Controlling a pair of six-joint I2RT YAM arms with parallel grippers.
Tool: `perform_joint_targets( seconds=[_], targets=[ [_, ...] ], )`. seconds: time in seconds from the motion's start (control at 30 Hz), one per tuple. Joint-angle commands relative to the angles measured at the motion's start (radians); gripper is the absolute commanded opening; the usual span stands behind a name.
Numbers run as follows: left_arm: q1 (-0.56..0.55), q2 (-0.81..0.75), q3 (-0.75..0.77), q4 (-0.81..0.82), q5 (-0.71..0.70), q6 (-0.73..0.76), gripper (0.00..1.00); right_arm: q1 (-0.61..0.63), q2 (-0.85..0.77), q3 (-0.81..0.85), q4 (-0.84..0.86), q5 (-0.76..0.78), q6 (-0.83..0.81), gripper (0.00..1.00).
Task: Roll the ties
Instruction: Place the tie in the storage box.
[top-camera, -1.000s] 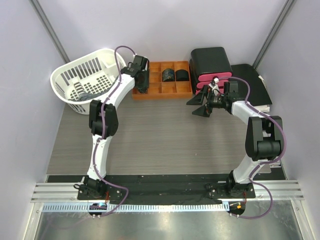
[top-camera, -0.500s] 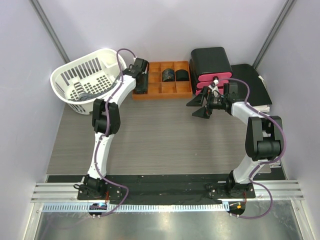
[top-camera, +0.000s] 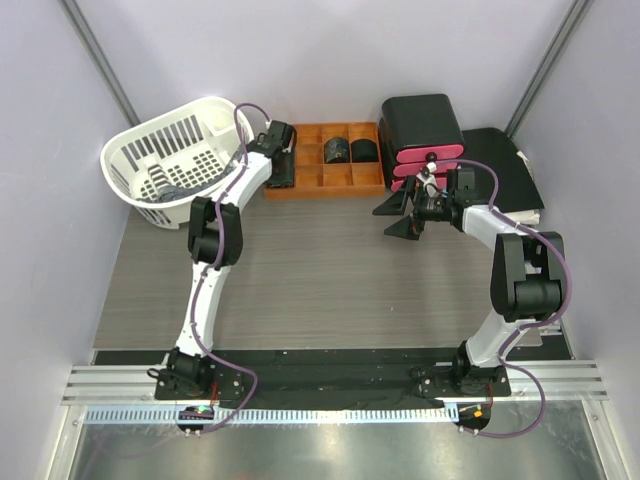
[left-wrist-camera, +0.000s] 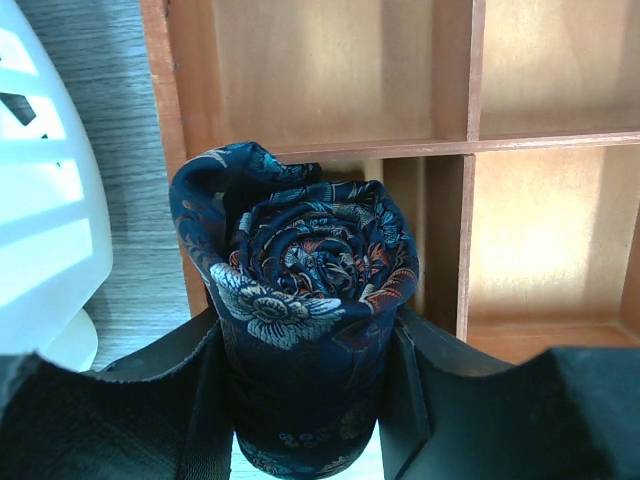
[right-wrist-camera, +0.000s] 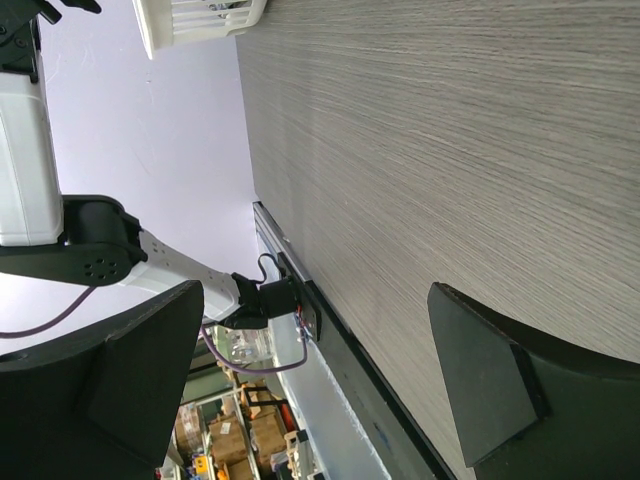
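Note:
My left gripper is shut on a rolled tie, a dark navy cylinder with a floral print, its spiral end facing the camera. The roll hangs over the left compartments of the orange wooden tray. From above, the left gripper is at the tray's left end. Two more rolled ties sit in middle-row compartments. My right gripper stands open over the table, right of centre. In the right wrist view it holds nothing.
A white laundry basket stands at the back left with a dark cloth in it; its wall is just left of the tray. A stack of black and pink boxes stands at the back right.
The left arm has shifted slightly towards the tray with the rolled tie still held. The right gripper has stayed in place, still open.

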Motion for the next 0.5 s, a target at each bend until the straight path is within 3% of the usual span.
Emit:
perform_joint_targets(
  seconds=[0.0,0.17,0.23,0.47],
  targets=[
    [0.010,-0.002,0.043,0.004,0.019,0.014,0.41,-0.003,-0.018,-0.005,0.011,-0.007,-0.004,1.00],
    [0.010,-0.024,0.046,0.021,0.015,0.025,0.58,-0.003,-0.018,-0.004,0.008,-0.007,-0.002,1.00],
    [0.010,-0.037,0.048,0.027,0.010,0.026,0.70,-0.003,-0.018,-0.004,0.009,-0.007,-0.001,1.00],
    [0.008,-0.058,0.048,0.027,-0.001,0.031,0.74,-0.003,-0.019,-0.004,0.011,-0.008,0.001,1.00]
  ],
)
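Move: The left hand already has the rolled tie down in the box's near-left corner compartment, whose middle lies right under the fingers, about 2 cm lower. Of the two black rolls in the box, the nearer is some 12 cm to the hand's right and 5 cm farther out, and the other about 17 cm right and equally far out. The white basket's middle is roughly 22 cm left and 3 cm ahead. From the idle right hand, that compartment is about 22 cm left, 8 cm ahead and 11 cm below. The left fingers loosen their pinch on the rolled tie, opening from about half to roughly 70 percent while the tie sits in the corner compartment. The hand all but stays over it, the wrist hardly turning; it only eases about half a centimetre up, with an equally slight drift forward and right. ##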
